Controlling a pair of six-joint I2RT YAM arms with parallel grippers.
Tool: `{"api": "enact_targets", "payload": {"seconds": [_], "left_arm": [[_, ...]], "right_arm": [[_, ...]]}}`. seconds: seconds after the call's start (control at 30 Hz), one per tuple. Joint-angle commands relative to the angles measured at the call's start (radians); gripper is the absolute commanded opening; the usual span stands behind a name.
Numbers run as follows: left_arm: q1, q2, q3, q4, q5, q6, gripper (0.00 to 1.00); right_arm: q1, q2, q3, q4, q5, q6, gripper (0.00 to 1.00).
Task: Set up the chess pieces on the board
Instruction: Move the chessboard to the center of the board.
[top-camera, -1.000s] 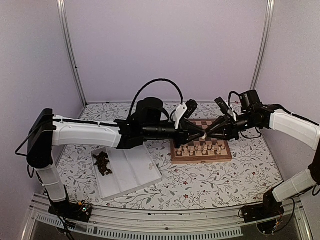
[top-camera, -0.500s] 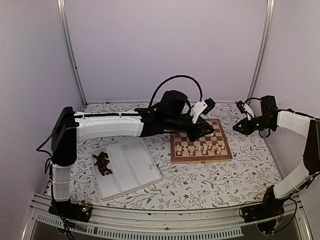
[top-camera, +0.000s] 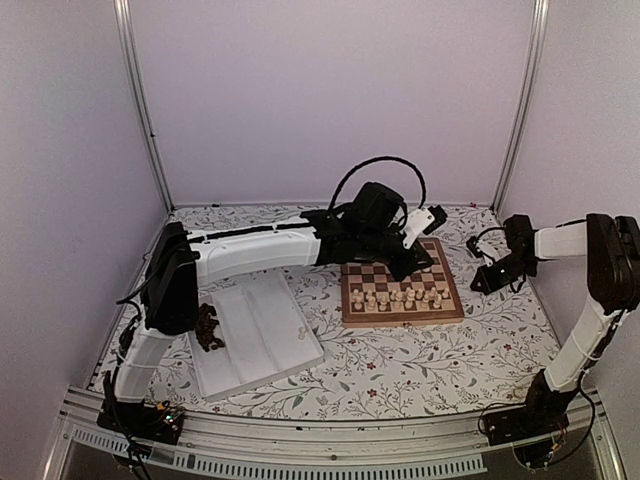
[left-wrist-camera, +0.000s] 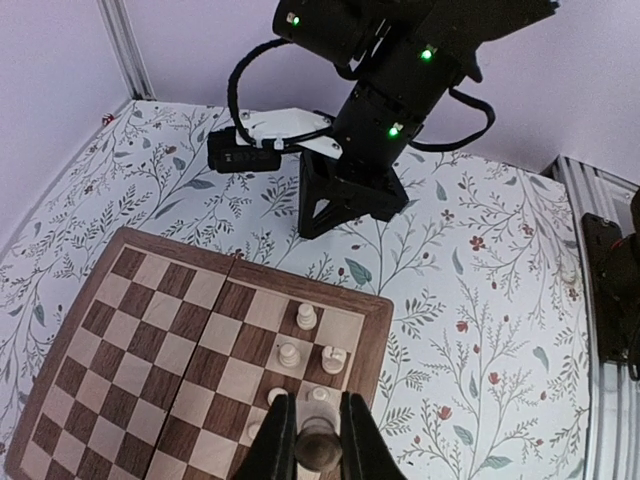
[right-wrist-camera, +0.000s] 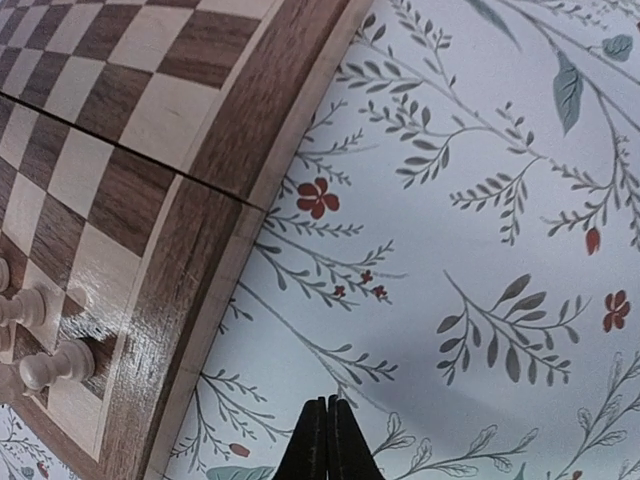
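The board (top-camera: 400, 319) lies right of centre, with cream chess pieces (top-camera: 402, 297) standing in its two near rows. My left gripper (top-camera: 410, 265) hangs over the board's far right part, shut on a cream piece (left-wrist-camera: 320, 451). In the left wrist view that piece sits between the fingers (left-wrist-camera: 274, 440) above cream pieces (left-wrist-camera: 288, 354) near the board's rim (left-wrist-camera: 372, 350). My right gripper (top-camera: 485, 282) is low over the tablecloth just right of the board, shut and holding nothing (right-wrist-camera: 327, 440). Two cream pawns (right-wrist-camera: 55, 365) show by the rim (right-wrist-camera: 170, 330).
A white three-compartment tray (top-camera: 262, 318) lies at the left, with a heap of dark pieces (top-camera: 205, 327) in its left compartment and one cream piece (top-camera: 300, 335) in its right one. The left arm spans the table above the tray's far end.
The two grippers met over the board a second ago. The right one has since pulled away to the right, dropped low and shut. The left arm swung further right with the cream piece.
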Motion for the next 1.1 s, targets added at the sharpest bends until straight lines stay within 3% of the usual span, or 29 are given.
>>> {"api": "enact_targets", "payload": {"seconds": [0.0,0.5,1.07], "left_arm": [[-0.012,0.027,0.037,-0.046,-0.024,0.033,0.05],[-0.014,0.050,0.020,-0.076,-0.046,0.057,0.05],[-0.064,0.168,0.106,-0.152,-0.065,0.143,0.05]], "right_arm": [[0.011,0.051,0.008,-0.050,-0.046,-0.020,0.03],[0.207,0.061,-0.035,-0.176,-0.187,-0.075,0.03],[0.166,0.047,-0.019,-0.139,-0.176,-0.041,0.04]]}}
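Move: The chessboard's middle lies about 20 cm to the left of my right hand and 2 cm ahead, its top slightly lower; its right rim is only some 5 cm off. The end pawn stands about 9 cm left and 2 cm back. For my left hand, already holding a piece, the empty near right corner square lies about 7 cm to the right, straight below by 16 cm, with that pawn 3 cm farther out beyond the square. With its fingers kept shut, my right hand sinks about 2 cm and sweeps some 9 cm left and 6 cm back, pushing the chessboard's right rim along with the fingertips, then eases barely a centimetre back right. My left hand keeps its piece nearly still at first, then lowers it about 9 cm towards the near right corner, drifting slightly back and tipping its fingers further down. ##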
